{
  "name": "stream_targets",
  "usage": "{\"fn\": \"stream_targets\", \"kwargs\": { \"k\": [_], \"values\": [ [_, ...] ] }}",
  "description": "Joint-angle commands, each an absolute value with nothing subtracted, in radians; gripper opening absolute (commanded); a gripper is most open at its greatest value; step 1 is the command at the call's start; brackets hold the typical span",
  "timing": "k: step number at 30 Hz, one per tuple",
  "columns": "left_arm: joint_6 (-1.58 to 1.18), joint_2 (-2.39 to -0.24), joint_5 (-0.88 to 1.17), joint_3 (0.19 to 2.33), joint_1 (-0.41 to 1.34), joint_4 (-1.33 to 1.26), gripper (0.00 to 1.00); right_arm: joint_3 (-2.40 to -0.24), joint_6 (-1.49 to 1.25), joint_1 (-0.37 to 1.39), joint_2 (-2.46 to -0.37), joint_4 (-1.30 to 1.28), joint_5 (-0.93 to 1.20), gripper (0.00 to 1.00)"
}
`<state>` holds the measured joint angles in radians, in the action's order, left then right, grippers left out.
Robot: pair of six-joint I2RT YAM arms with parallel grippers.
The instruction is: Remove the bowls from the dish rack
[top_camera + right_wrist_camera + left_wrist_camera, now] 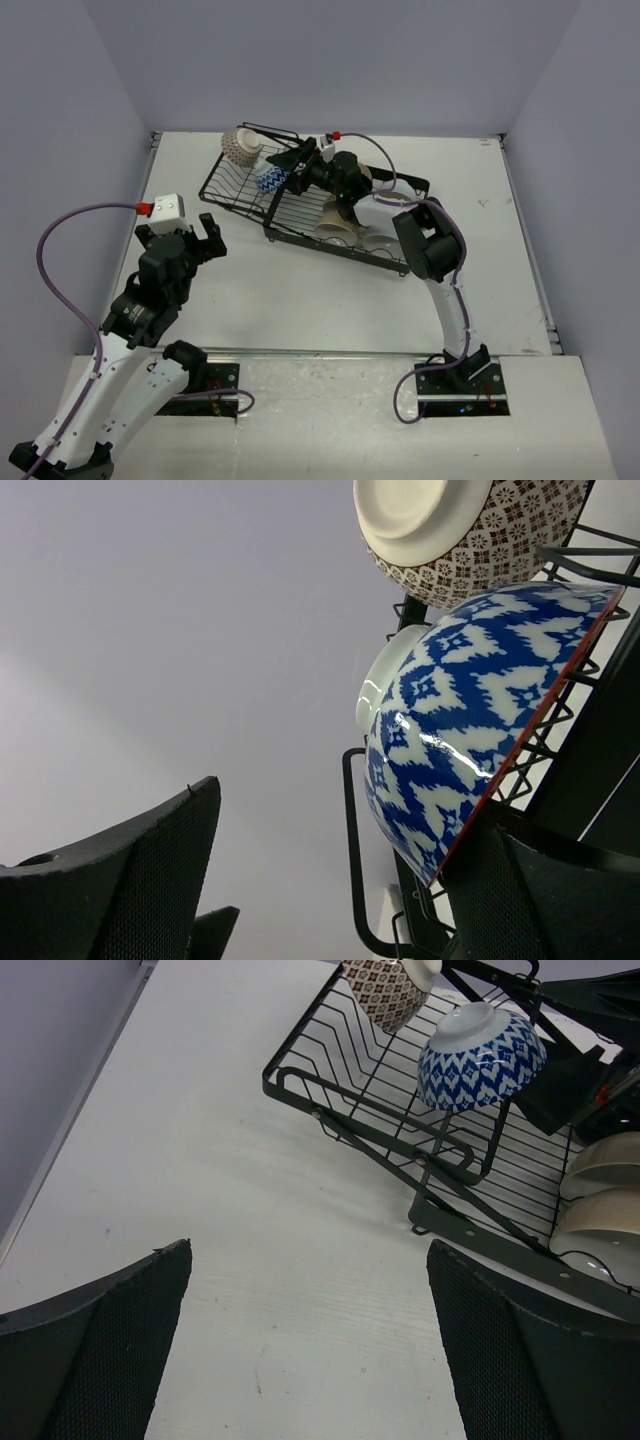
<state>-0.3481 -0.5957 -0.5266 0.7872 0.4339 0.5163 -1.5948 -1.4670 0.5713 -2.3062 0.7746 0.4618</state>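
The black wire dish rack [240, 185] lies at the table's far middle. A blue-white zigzag bowl [268, 181] leans on edge in it, with a brown-patterned bowl [242, 146] behind it at the far corner. Beige and white bowls [338, 228] stand on edge in the rack's right part. My right gripper [281, 168] is open around the blue-white bowl [450, 720]: one finger [545, 900] sits at its red rim, the other finger [130, 880] stands well apart. My left gripper [183, 232] hangs open and empty over bare table left of the rack [400, 1130].
In the left wrist view the blue-white bowl [480, 1060] and the brown-patterned bowl [385, 990] sit at the top, with pale bowls [605, 1195] at the right edge. The brown-patterned bowl [470, 530] hangs just above the blue one. Grey walls enclose the white table [300, 300].
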Motion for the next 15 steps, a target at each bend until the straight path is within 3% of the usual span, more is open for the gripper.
{"fn": "stream_targets", "kwargs": {
  "k": [1, 5, 12, 15],
  "values": [
    [-0.327, -0.595, -0.515, 0.779, 0.428, 0.476, 1.0, -1.643, -1.479, 0.574, -2.338, 0.819, 0.483, 0.83],
    [-0.325, -0.595, -0.509, 0.779, 0.428, 0.474, 1.0, -1.657, -1.483, 0.574, -2.364, 0.827, 0.486, 0.76],
    [-0.325, -0.594, -0.505, 0.779, 0.428, 0.472, 1.0, -1.667, -1.502, 0.572, -2.387, 0.864, 0.491, 0.46],
    [-0.325, -0.597, -0.5, 0.779, 0.428, 0.471, 1.0, -1.669, -1.502, 0.572, -2.39, 0.874, 0.489, 0.39]
  ]
}}
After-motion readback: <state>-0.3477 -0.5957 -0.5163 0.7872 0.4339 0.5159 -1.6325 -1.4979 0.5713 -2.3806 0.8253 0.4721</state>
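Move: Just off the right fingertips, about 4 cm left, 1 cm ahead and 3 cm lower, is the middle of the tilted blue-and-white bowl. The brown patterned bowl stands some 8 cm left and 5 cm ahead of the right hand, 2 cm lower; the near tan bowl is roughly 13 cm right, 10 cm back and 10 cm lower. From the left hand, the blue bowl lies around 23 cm ahead, 13 cm right and 8 cm lower. Closing around the near edge of the blue bowl, the right hand's fingers narrow from nearly wide open to less than half open, the lower one tucked behind the rim and the upper one over the outside. Meanwhile the hand sinks about 2 cm towards the bowl, easing slightly forward and left, its wrist hardly turning. ##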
